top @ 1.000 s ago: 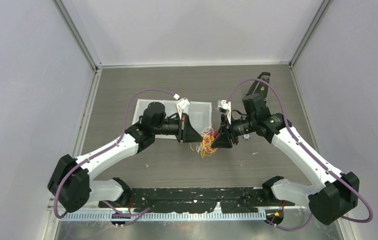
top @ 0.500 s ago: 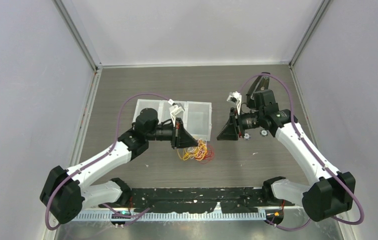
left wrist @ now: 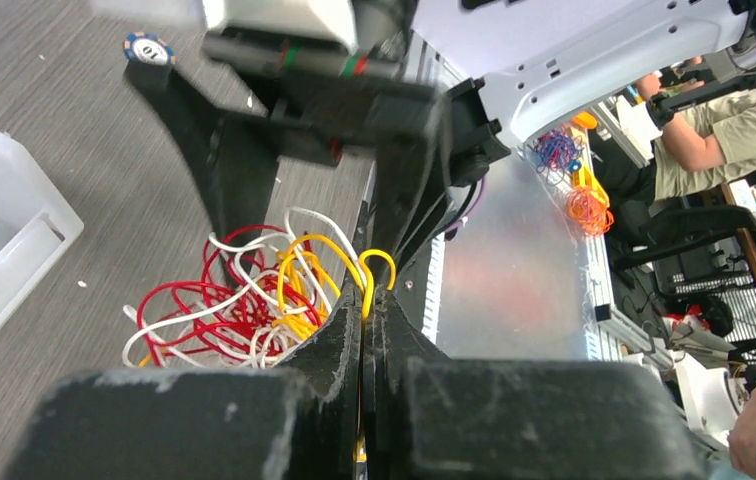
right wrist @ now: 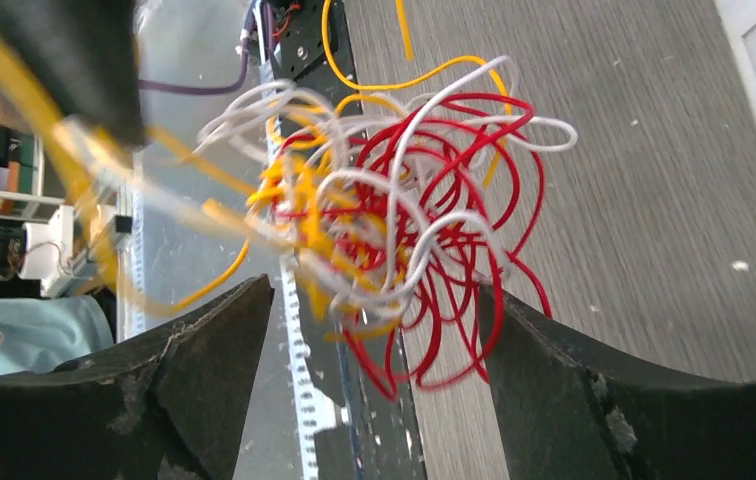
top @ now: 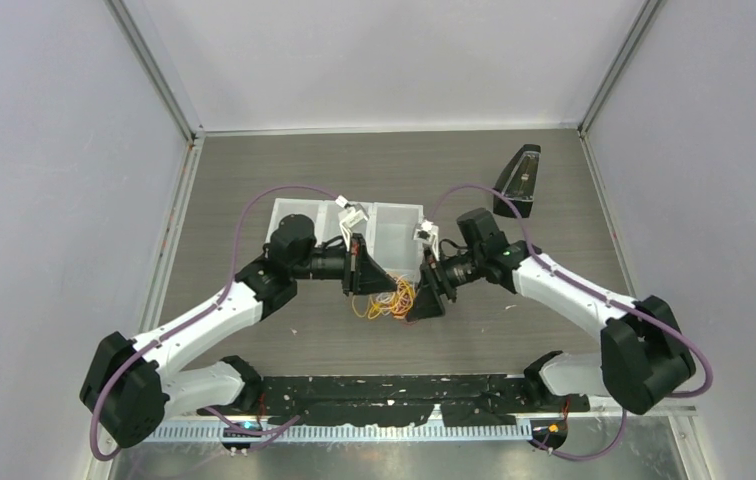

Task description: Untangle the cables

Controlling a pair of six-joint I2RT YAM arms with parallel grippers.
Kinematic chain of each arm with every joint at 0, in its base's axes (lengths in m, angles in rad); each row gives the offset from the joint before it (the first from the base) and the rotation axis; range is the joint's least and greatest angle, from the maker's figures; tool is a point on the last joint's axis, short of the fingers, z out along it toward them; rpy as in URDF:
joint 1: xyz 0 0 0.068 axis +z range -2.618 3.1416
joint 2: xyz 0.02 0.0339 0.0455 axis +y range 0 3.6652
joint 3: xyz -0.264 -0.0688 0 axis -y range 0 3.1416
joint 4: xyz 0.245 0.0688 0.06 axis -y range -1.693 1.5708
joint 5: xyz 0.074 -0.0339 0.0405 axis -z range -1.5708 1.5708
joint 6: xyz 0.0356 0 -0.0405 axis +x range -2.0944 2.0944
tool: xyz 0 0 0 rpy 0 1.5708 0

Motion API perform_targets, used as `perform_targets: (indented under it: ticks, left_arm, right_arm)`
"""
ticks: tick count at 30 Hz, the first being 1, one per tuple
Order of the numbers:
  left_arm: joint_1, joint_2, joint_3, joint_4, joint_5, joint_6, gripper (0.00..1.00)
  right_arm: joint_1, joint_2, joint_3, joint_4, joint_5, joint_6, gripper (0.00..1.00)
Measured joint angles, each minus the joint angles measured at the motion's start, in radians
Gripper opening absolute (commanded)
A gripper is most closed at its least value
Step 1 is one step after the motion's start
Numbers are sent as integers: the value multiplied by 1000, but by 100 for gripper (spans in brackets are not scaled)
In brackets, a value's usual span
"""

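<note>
The cables [top: 391, 300] are a tangled bunch of thin red, white and yellow wires hanging from my left gripper over the wooden table, just in front of the white tray. My left gripper [top: 389, 286] comes in from the left and is shut on a yellow cable [left wrist: 367, 285] that loops out above its tips [left wrist: 367, 300]. The rest of the bunch [left wrist: 244, 300] hangs to the left of those tips. My right gripper [top: 417, 308] reaches in from the right. Its jaws [right wrist: 379, 292] stand open, with the red and white loops [right wrist: 424, 220] hanging between the fingertips, not pinched.
A white compartment tray [top: 401, 222] stands right behind the bunch; its corner [left wrist: 4, 250] shows in the left wrist view. A black wedge-shaped piece [top: 519, 180] sits at the back right. A black rail [top: 404, 388] runs along the near edge.
My right gripper swung back from the right, down to the bunch, and opened wide. The left gripper stayed shut on the yellow cable, having earlier dragged the bunch slightly left and nearer.
</note>
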Motion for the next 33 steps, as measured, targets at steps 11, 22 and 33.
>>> perform_targets:
  ticks: [11,22,33]
  left_arm:
    - [171,-114,59,-137,1,35,0]
    - [492,-288,256,-753,-65,573,0]
    - [999,-268,276,-982,-76,843,0]
  right_arm:
    - [-8,84,-12,119,45,43,5]
    - [-403,66,262,-386,282,-322,5]
    - [-635,43,127,-711,586,-776,5]
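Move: The tangle of red, white and yellow cables hangs about 7 cm below the left gripper, roughly level sideways and 1 cm ahead; the left fingers already hold a yellow strand of it. From the open right gripper, the tangle's middle is some 4 cm left and 1 cm ahead, at about finger height. The white tray stands roughly 16 cm ahead and 15 cm left of the right gripper, 12 cm lower; the nearer poker chip is about 11 cm ahead, 19 cm right and 14 cm below. Ease the right gripper a couple of centimetres left into the tangle and shut it on the red strands, then pull right over 20 cm, bowing forward and back, ending lower with the fingers tipped down. Meanwhile keep the left pinch on the yellow strand, lift, swing about 28 cm left and somewhat forward, sinking again and turning counter-clockwise. ##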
